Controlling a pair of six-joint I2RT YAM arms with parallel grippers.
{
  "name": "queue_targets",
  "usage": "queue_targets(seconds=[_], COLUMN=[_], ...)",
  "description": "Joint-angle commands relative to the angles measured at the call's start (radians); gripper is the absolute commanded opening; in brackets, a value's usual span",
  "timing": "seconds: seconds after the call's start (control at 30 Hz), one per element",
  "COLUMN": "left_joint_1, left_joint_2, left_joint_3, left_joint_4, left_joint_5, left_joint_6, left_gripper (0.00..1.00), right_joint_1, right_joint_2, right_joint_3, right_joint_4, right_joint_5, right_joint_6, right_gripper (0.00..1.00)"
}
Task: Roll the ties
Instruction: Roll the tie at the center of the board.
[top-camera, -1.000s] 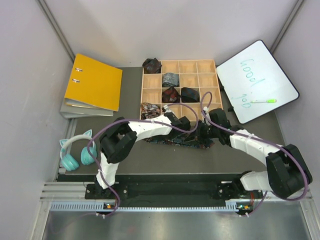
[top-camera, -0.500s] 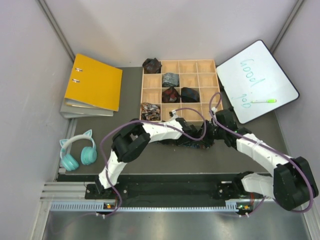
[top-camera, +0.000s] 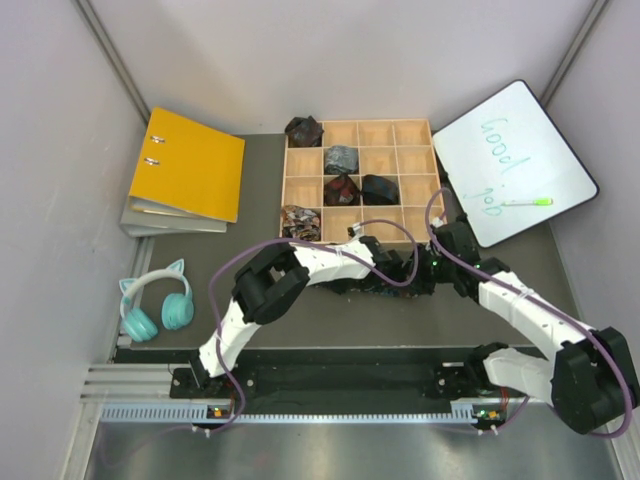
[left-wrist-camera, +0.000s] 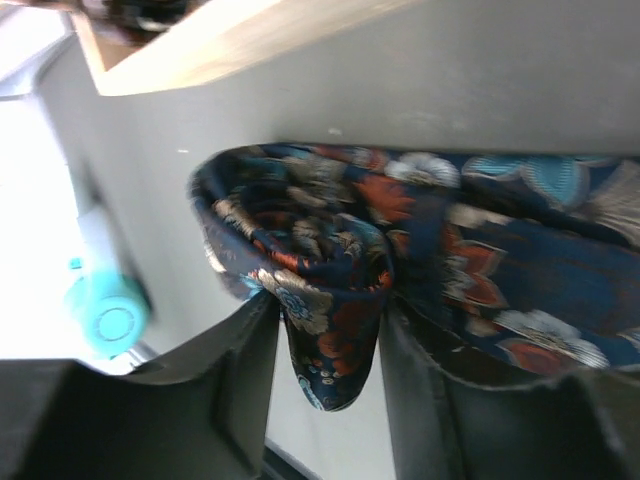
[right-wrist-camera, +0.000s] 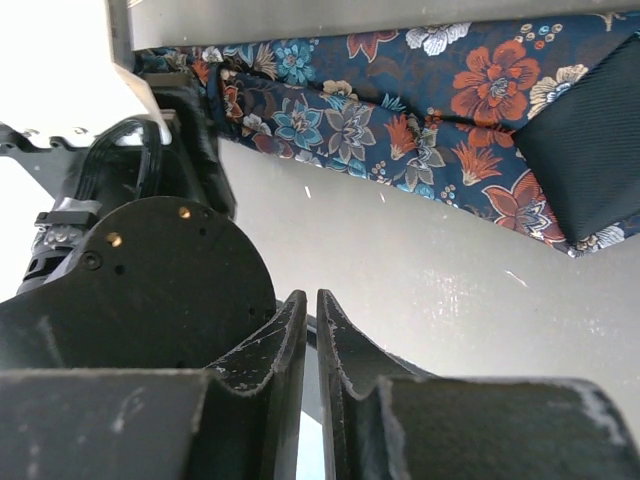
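A dark navy tie (top-camera: 355, 284) with orange-red and light-blue flowers lies stretched on the grey table in front of the wooden tray. Its left end is coiled into a loose roll (left-wrist-camera: 300, 240). My left gripper (top-camera: 403, 268) sits at that roll. In the left wrist view its fingers (left-wrist-camera: 250, 350) stand apart, a fold of the roll hangs between them, and light shows on both sides lower down. My right gripper (right-wrist-camera: 310, 300) is shut on nothing, just short of the tie (right-wrist-camera: 400, 110) and beside the left wrist (right-wrist-camera: 150, 270). From above, the right gripper (top-camera: 432, 268) is to the right of the roll.
The wooden compartment tray (top-camera: 412, 135) holds several small rolled bundles, among them maroon (top-camera: 341, 188), grey-blue (top-camera: 341, 158) and black (top-camera: 379, 188). A whiteboard (top-camera: 515, 160) with a green marker (top-camera: 527, 202) lies at the right. A yellow binder (top-camera: 188, 163) and teal headphones (top-camera: 155, 305) lie at the left.
Both grippers have shifted right along the tie, and the right arm has drawn back toward the whiteboard. The left fingers have spread wider around the roll.
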Motion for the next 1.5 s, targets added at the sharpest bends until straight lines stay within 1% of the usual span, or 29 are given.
queue_targets(seconds=[0.0, 0.17, 0.3, 0.4, 0.5, 0.53, 0.77, 0.83, 0.97, 1.0, 1.07, 1.1, 1.13, 1.2, 1.23, 1.27, 1.37, 1.47], left_joint_1=[-0.014, -0.002, 0.026, 0.049, 0.079, 0.102, 0.217, 0.263, 0.345, 0.386, 0.430, 0.472, 0.490, 0.533, 0.543, 0.553, 0.587, 0.619], left_joint_2=[-0.019, -0.060, -0.101, -0.150, -0.209, -0.226, -0.417, -0.480, -0.575, -0.594, -0.644, -0.664, -0.699, -0.730, -0.755, -0.766, -0.787, -0.804], left_joint_3=[-0.006, 0.009, 0.011, 0.005, -0.021, -0.049, -0.170, -0.208, -0.284, -0.305, -0.376, -0.400, -0.447, -0.486, -0.517, -0.528, -0.560, -0.589], left_joint_4=[0.130, 0.170, 0.210, 0.233, 0.259, 0.290, 0.391, 0.403, 0.429, 0.440, 0.465, 0.494, 0.511, 0.547, 0.555, 0.560, 0.569, 0.589], left_joint_5=[0.119, 0.166, 0.261, 0.306, 0.381, 0.440, 0.617, 0.635, 0.649, 0.669, 0.704, 0.749, 0.769, 0.804, 0.845, 0.855, 0.878, 0.918], left_joint_6=[0.058, 0.093, 0.136, 0.158, 0.179, 0.185, 0.204, 0.208, 0.231, 0.243, 0.256, 0.265, 0.268, 0.279, 0.282, 0.288, 0.296, 0.302], left_gripper=[0.53, 0.61, 0.65, 0.69, 0.73, 0.73, 0.75, 0.75, 0.75, 0.75, 0.75, 0.75, 0.75, 0.75, 0.75, 0.75, 0.75, 0.74], right_joint_1=[0.007, 0.010, 0.008, 0.008, 0.008, 0.008, 0.012, 0.024, 0.100, 0.132, 0.165, 0.189, 0.199, 0.222, 0.228, 0.234, 0.248, 0.254], right_joint_2=[-0.042, -0.041, -0.039, -0.036, -0.035, -0.035, -0.006, 0.034, 0.128, 0.146, 0.209, 0.234, 0.278, 0.329, 0.352, 0.407, 0.503, 0.560], right_joint_3=[0.051, 0.065, 0.083, 0.098, 0.109, 0.114, 0.135, 0.150, 0.210, 0.226, 0.267, 0.293, 0.305, 0.342, 0.351, 0.362, 0.405, 0.440], right_joint_4=[0.073, 0.068, 0.055, 0.047, 0.042, 0.042, 0.053, 0.059, 0.085, 0.094, 0.130, 0.140, 0.154, 0.196, 0.212, 0.228, 0.268, 0.279], right_joint_5=[-0.068, -0.067, -0.062, -0.060, -0.056, -0.054, -0.053, -0.053, -0.039, -0.034, -0.027, -0.025, -0.025, -0.033, -0.045, -0.051, -0.073, -0.071], right_joint_6=[-0.004, 0.002, 0.002, 0.001, 0.002, 0.001, 0.013, 0.011, 0.014, 0.019, 0.025, 0.036, 0.041, 0.056, 0.060, 0.065, 0.077, 0.077], right_gripper=[0.11, 0.11, 0.12, 0.12, 0.12, 0.12, 0.13, 0.15, 0.20, 0.24, 0.28, 0.31, 0.32, 0.36, 0.37, 0.38, 0.38, 0.39])
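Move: The rolled end of the tie lies right at the left fingers, which already straddle it: its middle is about 2 cm ahead, 1 cm left and barely below the hand. From the right hand this roll is some 17 cm left, 4 cm ahead and 6 cm below. The tie's free end lies about 19 cm to the right of the roll and level with it; a crumpled tie in the tray is roughly 10 cm beyond the roll and 2 cm left. The tie roll is left on the table as the left fingers, already loosening, open wide and slip about 4 cm right, then lift some 7 cm and swing about 11 cm back left past the roll, the wrist rolling some 55 degrees until the fingers point mostly down. The right hand rises about 4 cm, then sweeps some 12 cm left and a little forward towards the roll, its fingers opening partway and sinking slightly at the end. ##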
